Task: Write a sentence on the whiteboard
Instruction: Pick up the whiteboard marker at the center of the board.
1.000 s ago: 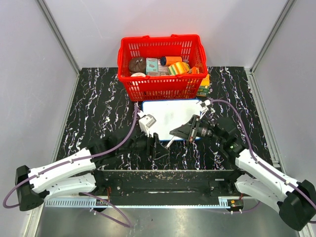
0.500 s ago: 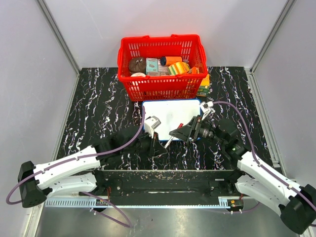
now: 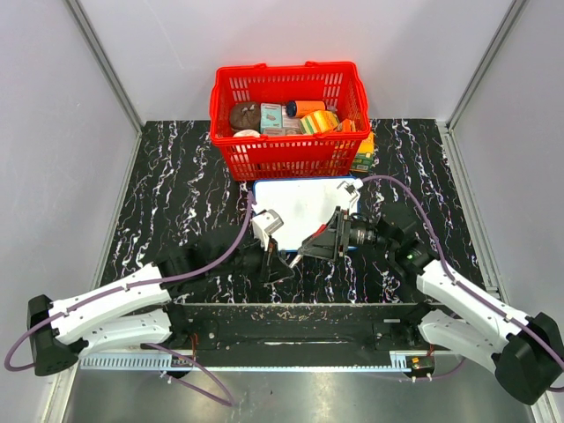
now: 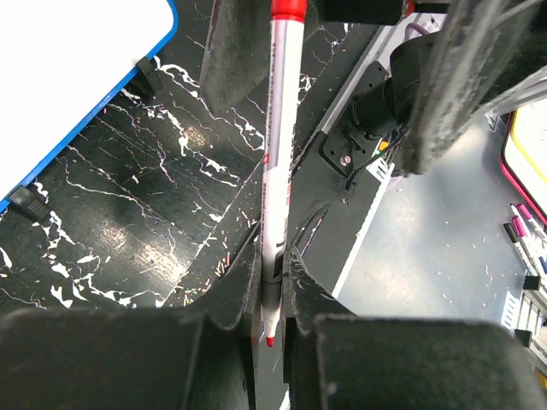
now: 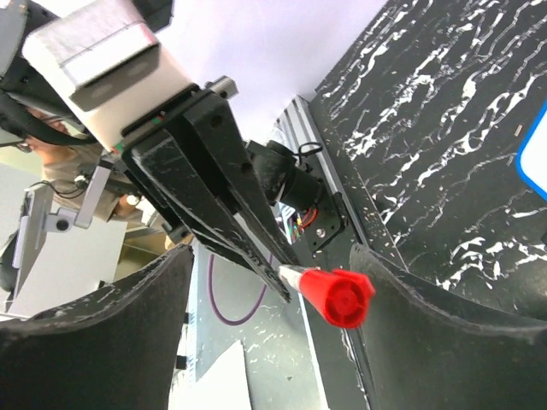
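Observation:
The whiteboard (image 3: 304, 201) lies flat on the mat just in front of the red basket, and its blue-rimmed corner (image 4: 77, 77) shows in the left wrist view. The sentence is out of view. My left gripper (image 3: 271, 263) (image 4: 272, 260) is shut on a white marker (image 4: 275, 154) near its bare red tip. The marker's red back end (image 5: 338, 295) sits between the fingers of my right gripper (image 3: 319, 241) (image 5: 272, 256), which stands open around it without touching it. Both grippers hover at the board's near edge.
A red basket (image 3: 286, 119) holding several packets and tins stands behind the board. A yellow-green box (image 3: 363, 155) rests at the basket's right corner. The black marbled mat (image 3: 176, 194) spreads to both sides, bounded by grey walls with metal rails.
My left gripper closed on the marker's tip end. My right gripper, which held the marker a second ago, opened and let go of it. Both arms shifted only slightly.

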Available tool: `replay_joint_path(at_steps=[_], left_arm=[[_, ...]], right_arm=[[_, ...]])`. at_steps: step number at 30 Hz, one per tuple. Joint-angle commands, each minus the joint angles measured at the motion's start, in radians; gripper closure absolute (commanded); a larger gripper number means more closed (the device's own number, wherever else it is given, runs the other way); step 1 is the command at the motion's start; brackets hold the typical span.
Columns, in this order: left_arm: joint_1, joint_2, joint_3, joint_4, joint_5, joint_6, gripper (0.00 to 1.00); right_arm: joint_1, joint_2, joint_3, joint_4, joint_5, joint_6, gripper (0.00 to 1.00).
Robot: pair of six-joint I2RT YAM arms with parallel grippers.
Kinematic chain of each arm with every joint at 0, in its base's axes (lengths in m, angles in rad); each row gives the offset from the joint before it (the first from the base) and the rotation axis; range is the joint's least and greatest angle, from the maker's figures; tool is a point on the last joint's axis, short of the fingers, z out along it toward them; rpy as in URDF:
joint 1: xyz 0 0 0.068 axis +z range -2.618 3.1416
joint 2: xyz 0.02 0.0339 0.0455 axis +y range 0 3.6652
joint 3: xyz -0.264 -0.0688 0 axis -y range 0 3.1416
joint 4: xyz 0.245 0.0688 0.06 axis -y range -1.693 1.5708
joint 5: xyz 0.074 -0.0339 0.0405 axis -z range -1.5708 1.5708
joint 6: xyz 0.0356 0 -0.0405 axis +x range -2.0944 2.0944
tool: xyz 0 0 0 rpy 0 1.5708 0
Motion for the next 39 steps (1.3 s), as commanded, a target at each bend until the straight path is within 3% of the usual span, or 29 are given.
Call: replay_joint_path(at_steps=[1, 6, 7, 8, 14, 16, 19, 21, 22, 25, 28, 29, 32, 34, 39], left_arm=[[0.0, 0.006, 0.051, 0.046, 0.041, 0.02, 1.0], [0.0, 0.003, 0.056, 0.046, 0.033, 0.021, 1.0], [0.0, 0.005, 0.056, 0.046, 0.032, 0.021, 1.0], [0.001, 0.005, 0.056, 0.046, 0.035, 0.023, 1.0], [0.0, 0.011, 0.059, 0.048, 0.03, 0.024, 1.0], [0.001, 0.014, 0.06, 0.048, 0.026, 0.024, 1.0], [0.0, 0.014, 0.066, 0.048, 0.021, 0.029, 1.0], [0.0, 0.014, 0.066, 0.046, 0.018, 0.031, 1.0], [0.0, 0.014, 0.066, 0.046, 0.015, 0.031, 1.0], [0.0, 0.013, 0.063, 0.043, 0.01, 0.032, 1.0], [0.0, 0.003, 0.057, 0.029, -0.016, 0.035, 0.54], [0.001, -0.003, 0.053, 0.023, -0.026, 0.034, 0.33], [0.001, -0.039, 0.033, 0.018, -0.092, 0.021, 0.08], [0.001, -0.072, 0.022, 0.015, -0.157, 0.008, 0.01], [0.015, -0.089, -0.006, 0.018, -0.184, -0.009, 0.01]], right_arm=[[0.004, 0.01, 0.007, 0.141, -0.08, 0.051, 0.25], [0.004, 0.016, -0.007, 0.156, -0.103, 0.063, 0.41], [0.002, 0.016, -0.012, 0.162, -0.112, 0.065, 0.51], [0.004, 0.018, -0.015, 0.161, -0.114, 0.066, 0.55], [0.004, 0.024, -0.036, 0.165, -0.132, 0.069, 0.58], [0.002, 0.027, -0.033, 0.162, -0.134, 0.068, 0.71], [0.004, 0.032, -0.032, 0.161, -0.137, 0.066, 0.8], [0.002, 0.032, -0.032, 0.154, -0.131, 0.063, 0.97], [0.004, 0.033, -0.032, 0.153, -0.131, 0.063, 1.0], [0.004, 0.022, -0.03, 0.139, -0.109, 0.055, 1.0], [0.004, -0.001, -0.026, 0.084, -0.067, 0.022, 1.0], [0.002, -0.019, -0.021, 0.066, -0.051, 0.011, 1.0], [0.002, -0.056, 0.0, -0.049, 0.036, -0.052, 1.0], [0.004, -0.077, 0.014, -0.165, 0.14, -0.105, 1.0], [0.004, -0.131, 0.037, -0.304, 0.34, -0.182, 1.0]])
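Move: The right hand's open fingers stand round the red-capped upper end of the whiteboard marker, whose middle lies about 3 cm back, 4 cm to the left and 3 cm lower. From the left hand, already pinching its lower end, the middle is some 2 cm ahead, 3 cm right and 2 cm up. From the right hand the whiteboard's middle is roughly 15 cm ahead, 3 cm left and 18 cm below; the red basket is centred about 23 cm beyond the board's middle and 5 cm farther left. While the left hand keeps the lower end pinched, rising about 1 cm, the right hand eases back about 1.5 cm, first lifting a little and then settling, and closes its fingers on the marker near the red cap. Only once that grip is shut do the left fingers open wide and release the lower end, the left hand backing off forward, left and up some 3 cm while the right draws the marker forward, to the right and slightly down by about 3 cm, turning some 15 degrees clockwise. ##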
